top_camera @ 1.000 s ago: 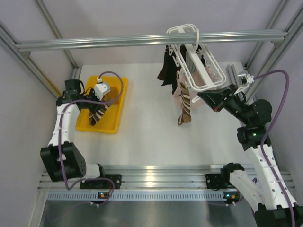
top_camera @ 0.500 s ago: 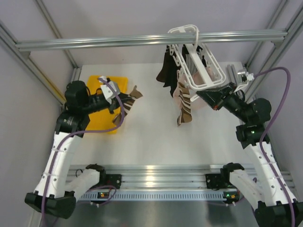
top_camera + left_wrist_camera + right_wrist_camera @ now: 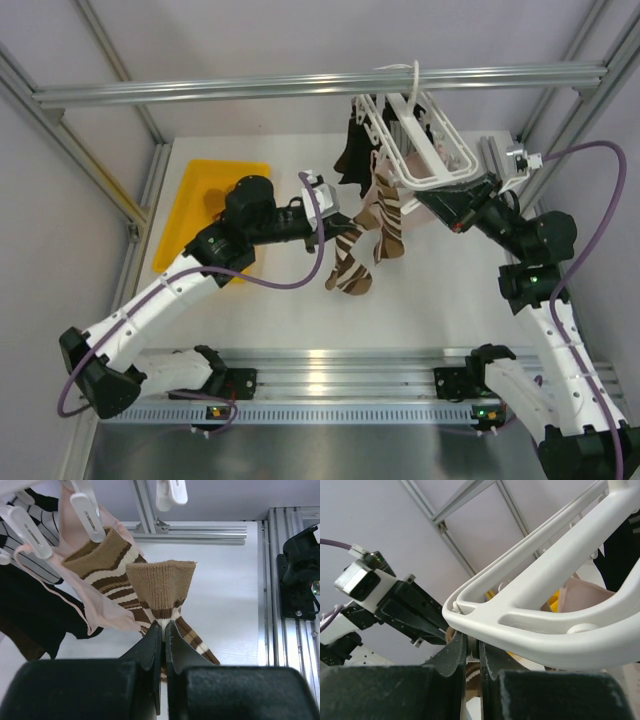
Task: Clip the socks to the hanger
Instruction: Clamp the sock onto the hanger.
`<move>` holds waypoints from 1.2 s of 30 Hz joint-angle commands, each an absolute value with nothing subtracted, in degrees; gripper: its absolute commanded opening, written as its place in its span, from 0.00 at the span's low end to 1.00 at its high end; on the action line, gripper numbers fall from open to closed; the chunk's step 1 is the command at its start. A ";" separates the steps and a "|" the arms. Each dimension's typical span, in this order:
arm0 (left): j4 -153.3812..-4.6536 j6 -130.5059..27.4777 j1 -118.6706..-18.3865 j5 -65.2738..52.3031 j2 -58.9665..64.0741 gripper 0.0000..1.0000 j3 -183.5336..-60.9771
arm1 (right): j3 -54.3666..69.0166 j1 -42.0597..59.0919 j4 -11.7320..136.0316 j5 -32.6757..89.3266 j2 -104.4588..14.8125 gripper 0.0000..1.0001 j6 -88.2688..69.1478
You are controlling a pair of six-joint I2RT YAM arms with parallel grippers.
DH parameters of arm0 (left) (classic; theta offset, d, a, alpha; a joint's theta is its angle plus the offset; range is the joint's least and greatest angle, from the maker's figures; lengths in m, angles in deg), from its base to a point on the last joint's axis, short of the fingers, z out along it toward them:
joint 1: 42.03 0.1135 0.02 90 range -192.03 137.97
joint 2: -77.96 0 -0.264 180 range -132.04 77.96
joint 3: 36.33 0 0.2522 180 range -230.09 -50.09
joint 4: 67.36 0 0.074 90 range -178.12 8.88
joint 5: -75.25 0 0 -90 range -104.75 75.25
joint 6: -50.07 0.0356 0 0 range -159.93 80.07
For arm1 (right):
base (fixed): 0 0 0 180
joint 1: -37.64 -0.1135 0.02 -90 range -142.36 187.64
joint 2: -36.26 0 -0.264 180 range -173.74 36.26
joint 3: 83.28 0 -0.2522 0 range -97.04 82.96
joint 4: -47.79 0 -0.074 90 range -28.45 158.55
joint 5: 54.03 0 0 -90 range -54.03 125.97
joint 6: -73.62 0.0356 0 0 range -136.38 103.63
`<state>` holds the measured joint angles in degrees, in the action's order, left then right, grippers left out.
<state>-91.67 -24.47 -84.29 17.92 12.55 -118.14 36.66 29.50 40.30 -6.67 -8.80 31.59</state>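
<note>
The white hanger (image 3: pixel 425 150) hangs by its hook from the aluminium bar. Clipped to it are a brown-and-cream striped sock (image 3: pixel 392 215), a pale pink sock (image 3: pixel 380 190) and a dark sock (image 3: pixel 350 150). My left gripper (image 3: pixel 332 225) is shut on a second striped sock (image 3: pixel 350 268), which dangles just left of the hung ones. In the left wrist view its brown cuff (image 3: pixel 160 582) stands up above the closed jaws (image 3: pixel 164 625), below the white clips (image 3: pixel 90 512). My right gripper (image 3: pixel 440 205) is shut on a white clip under the hanger's frame (image 3: pixel 545 605); its tips (image 3: pixel 472 641) pinch it.
A yellow tray (image 3: pixel 185 225) lies at the back left of the table, partly under the left arm. The long aluminium bar (image 3: pixel 200 90) spans the top. Frame posts stand at the back corners, and a rail (image 3: pixel 320 365) runs along the near edge.
The left arm has swung right from the yellow tray, carrying the striped sock over to the hanger. The right gripper has kept its hold, and the hanger has shifted slightly.
</note>
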 commanded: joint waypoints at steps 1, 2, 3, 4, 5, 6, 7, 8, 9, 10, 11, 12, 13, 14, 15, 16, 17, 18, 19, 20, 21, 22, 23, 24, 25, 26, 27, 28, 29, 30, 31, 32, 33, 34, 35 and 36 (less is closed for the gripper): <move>-85.17 -29.03 -85.09 17.68 10.03 0.00 -120.40 | 35.76 29.12 35.72 -5.33 -8.30 0.00 32.23; -84.38 -30.34 -85.27 18.03 9.67 0.00 -120.49 | 35.76 29.20 35.71 -5.78 -8.22 0.00 31.88; -83.76 -30.79 -85.36 18.04 9.23 0.00 -120.57 | 35.94 29.21 35.80 -6.04 -8.13 0.00 31.70; -82.71 -31.05 -85.45 17.86 8.62 0.00 -120.66 | 36.11 29.21 36.06 -6.31 -7.95 0.00 31.53; -82.09 -32.28 -85.45 17.86 8.18 0.00 -120.75 | 36.20 29.21 36.15 -6.40 -7.95 0.00 31.26; -81.83 -32.64 -85.53 18.03 7.39 0.00 -121.01 | 36.38 29.12 36.24 -6.48 -8.04 0.00 31.17; -81.65 -33.07 -85.62 18.04 7.12 0.00 -121.27 | 36.29 29.12 36.15 -6.57 -8.04 0.00 31.17; -81.56 -34.12 -85.71 17.86 6.86 0.00 -121.36 | 36.38 29.20 36.15 -6.57 -8.13 0.00 31.09; -79.65 -34.57 -85.80 17.86 6.33 0.00 -121.37 | 36.38 29.12 36.15 -6.57 -8.21 0.00 31.09; -78.84 -35.27 -85.89 17.77 6.24 0.00 -121.45 | 36.38 29.12 36.07 -6.57 -8.13 0.00 31.00; -78.58 -35.62 -85.97 17.95 6.07 0.00 -121.54 | 36.46 29.20 36.07 -6.66 -8.30 0.00 31.00; -78.31 -35.89 -86.06 18.12 5.63 0.00 -121.63 | 36.46 29.21 35.98 -6.66 -8.30 0.00 31.00; -78.13 -36.15 -86.15 18.21 5.63 0.00 -121.72 | 36.55 29.21 35.72 -6.92 -8.22 0.00 31.00; -77.70 -36.59 -86.24 18.30 5.36 0.00 -121.80 | 36.47 29.12 35.71 -7.01 -8.30 0.00 31.00; -77.52 -36.94 -86.41 18.47 5.28 0.00 -121.80 | 36.46 29.03 35.71 -7.19 -8.39 0.00 31.00; -77.26 -37.21 -86.59 18.74 5.10 0.00 -121.80 | 36.46 29.03 35.80 -7.36 -8.39 0.00 30.91; -77.25 -37.30 -87.02 18.57 4.92 0.00 -121.89 | 36.29 29.12 35.80 -7.45 -8.48 0.00 30.65; -77.25 -37.30 -87.12 18.48 4.75 0.00 -122.07 | 36.29 29.03 35.80 -7.54 -8.57 0.00 30.47; -77.17 -37.56 -87.20 18.56 4.40 0.00 -122.42 | 36.29 29.12 35.80 -7.71 -8.57 0.00 30.47; -77.17 -37.65 -87.38 18.48 4.13 0.00 -122.68 | 36.29 29.12 35.80 -7.80 -8.57 0.00 30.38; -77.17 -37.74 -87.47 18.48 3.96 0.00 -122.94 | 36.29 29.12 35.89 -7.89 -8.48 0.00 30.38; -77.17 -37.82 -87.64 18.39 3.70 0.00 -123.30 | 36.46 29.03 35.89 -7.98 -8.30 0.00 30.30; -77.17 -37.91 -87.82 18.65 3.26 0.00 -123.82 | 36.46 29.03 35.89 -7.98 -8.30 0.00 30.29; -77.17 -37.91 -87.82 18.48 3.08 0.00 -124.00 | 36.46 29.03 35.89 -8.07 -8.39 0.00 30.29; -77.17 -37.83 -87.91 18.48 2.82 0.00 -124.18 | 36.46 29.03 35.89 -8.15 -8.39 0.00 30.29; -77.17 -37.74 -88.00 18.48 2.47 0.00 -124.35 | 36.46 29.03 35.80 -8.24 -8.30 0.00 30.38; -77.17 -37.65 -88.00 18.56 2.46 0.00 -124.53 | 36.38 29.03 35.63 -8.24 -8.30 0.00 30.47; -77.17 -37.65 -88.00 18.39 2.29 0.00 -124.62 | 36.38 29.03 35.63 -8.42 -8.39 0.00 30.38; -77.17 -37.65 -88.08 18.39 2.11 0.00 -124.79 | 36.38 29.03 35.71 -8.42 -8.22 0.00 30.38; -77.17 -37.65 -88.08 18.39 1.94 0.00 -124.88 | 36.38 29.03 35.71 -8.51 -8.22 0.00 30.38; -77.17 -37.65 -88.26 18.39 1.85 0.00 -125.14 | 36.38 29.03 35.71 -8.59 -8.30 0.00 30.38; -77.17 -37.65 -88.26 18.39 1.85 0.00 -125.23 | 36.38 29.12 35.71 -8.59 -8.30 0.00 30.38; -77.08 -37.65 -88.26 18.48 1.76 0.00 -125.41 | 36.38 29.03 35.71 -8.68 -8.30 0.00 30.47; -77.08 -37.56 -88.35 18.56 1.67 0.00 -125.58 | 36.46 29.03 35.80 -8.68 -8.30 0.00 30.30; -76.99 -37.65 -88.43 18.65 1.58 0.00 -125.85 | 36.46 29.03 35.98 -8.68 -8.22 0.00 29.95; -76.99 -37.65 -88.44 18.56 1.41 0.00 -125.93 | 36.38 29.03 36.15 -8.68 -8.21 0.00 29.86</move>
<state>-81.07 -37.02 -88.01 17.81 1.47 -122.79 36.79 29.50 38.79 -8.15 -8.49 31.22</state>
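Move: The left hand already holds a striped sock by its cuff; the open clip at the hanger's near corner lies about 10 cm to its right, 2 cm ahead and 4 cm above. The clipped sock hangs some 7 cm right, 4 cm ahead and 3 cm lower, with the pink sock about 11 cm right, 6 cm ahead and 2 cm lower. That clip sits in the right hand's fingers, about 1 cm left, level in reach, 1 cm below. Left hand carries the sock about 6 cm right, dipping then rising, towards the clip the right keeps pinched. ##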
